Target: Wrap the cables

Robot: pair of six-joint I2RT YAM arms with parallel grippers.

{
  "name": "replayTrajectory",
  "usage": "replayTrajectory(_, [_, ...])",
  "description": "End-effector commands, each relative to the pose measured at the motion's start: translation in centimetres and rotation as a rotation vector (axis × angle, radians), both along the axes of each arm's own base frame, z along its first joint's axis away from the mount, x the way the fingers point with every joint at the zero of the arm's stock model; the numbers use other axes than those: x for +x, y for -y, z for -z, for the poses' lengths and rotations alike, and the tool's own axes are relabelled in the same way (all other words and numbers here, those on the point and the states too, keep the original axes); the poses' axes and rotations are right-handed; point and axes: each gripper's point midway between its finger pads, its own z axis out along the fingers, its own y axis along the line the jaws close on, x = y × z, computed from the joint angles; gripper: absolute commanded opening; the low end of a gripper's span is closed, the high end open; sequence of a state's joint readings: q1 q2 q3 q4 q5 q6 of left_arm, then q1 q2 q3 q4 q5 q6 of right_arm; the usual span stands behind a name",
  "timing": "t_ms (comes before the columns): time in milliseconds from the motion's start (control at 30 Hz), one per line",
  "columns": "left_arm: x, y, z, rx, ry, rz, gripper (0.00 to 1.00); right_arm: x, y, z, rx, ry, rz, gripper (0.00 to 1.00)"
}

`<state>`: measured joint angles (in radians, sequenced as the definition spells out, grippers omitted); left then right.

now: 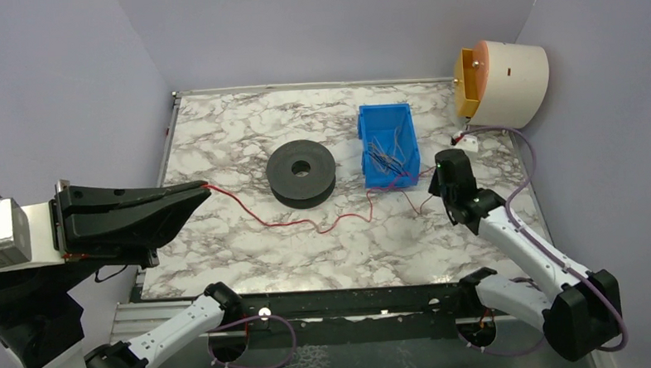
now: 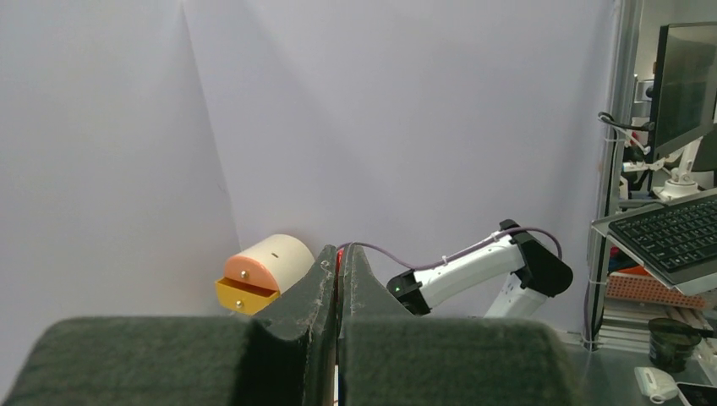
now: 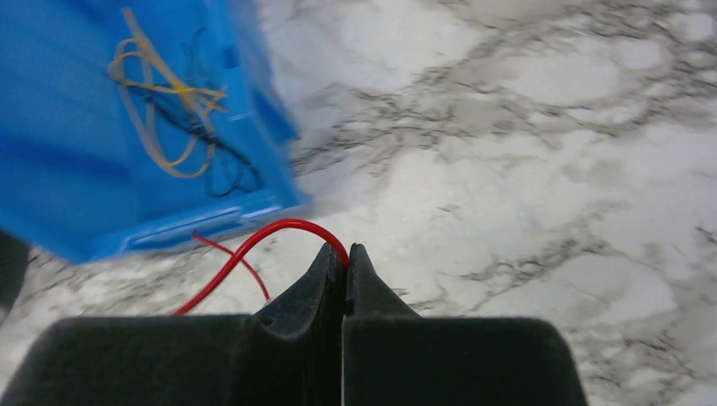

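A thin red cable (image 1: 307,222) runs across the marble table from my left gripper (image 1: 202,189) to my right gripper (image 1: 435,183). The left gripper (image 2: 340,254) is raised at the table's left side and shut on one end of the red cable (image 2: 339,256). Low beside the blue bin, the right gripper (image 3: 345,251) is shut on the red cable (image 3: 254,245) near its other end. A black spool (image 1: 301,171) lies flat between the two grippers, just behind the cable. Several more thin cables (image 1: 387,152), yellow-orange and dark, lie in the blue bin (image 1: 377,115); the right wrist view shows them (image 3: 161,93) too.
A round cream and orange drawer unit (image 1: 504,81) with a yellow drawer stands at the back right corner. The right gripper's small white camera mount shows in front of it. Purple walls close the table's back and sides.
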<state>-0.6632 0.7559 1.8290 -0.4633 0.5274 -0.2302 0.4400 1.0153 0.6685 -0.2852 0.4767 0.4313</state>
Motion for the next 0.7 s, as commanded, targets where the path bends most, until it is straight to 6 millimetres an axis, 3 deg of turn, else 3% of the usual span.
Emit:
replayTrajectory(0, [-1.7, -1.3, -0.6, -0.03, 0.059, -0.002, 0.0, -0.9, 5.2, 1.2, -0.009, -0.081, 0.223, 0.01])
replayTrajectory(200, [-2.6, -2.2, -0.4, -0.041, 0.06, -0.009, 0.0, -1.7, 9.4, 3.8, -0.003, -0.149, 0.418, 0.02])
replayTrajectory(267, [-2.2, -1.9, 0.0, -0.032, 0.044, -0.003, 0.0, -1.8, 9.5, 4.2, 0.01, -0.16, 0.423, 0.13])
replayTrajectory(333, [-1.0, -0.9, 0.9, -0.01, 0.005, 0.002, 0.0, -1.7, 8.5, 4.2, 0.048, -0.166, 0.374, 0.28])
replayTrajectory(467, [1.3, 1.2, 2.9, 0.035, -0.067, 0.018, 0.0, -1.4, 5.7, 3.5, 0.135, -0.136, 0.203, 0.45])
replayTrajectory(667, [4.8, 4.1, 6.0, 0.092, -0.169, 0.027, 0.0, -2.9, 1.3, 2.6, 0.242, -0.148, -0.073, 0.55])
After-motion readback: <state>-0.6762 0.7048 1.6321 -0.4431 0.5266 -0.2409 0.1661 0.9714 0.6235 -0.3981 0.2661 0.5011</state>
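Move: My right hand grips one end of the red cable, roughly 12 cm above bare tabletop; the spot it heads for lies about 9 cm to its right and 1 cm back. The blue box is centred about 12 cm ahead, 11 cm left and 10 cm below. My left hand holds the cable's other end high up, the right-hand end about 28 cm ahead, 41 cm right and 49 cm below it, the black spool 33 cm ahead, 5 cm right and 60 cm below. I swing my right hand about 9 cm right and 4 cm down, away from the box, turning clockwise some 20 degrees and tipping the fingers down. There I open to about half, letting the cable out of the pinch, and drift back left about 4 cm. My left hand keeps its pinch, eases back and left, then reverses forward, down and right by roughly 5 cm each way. ##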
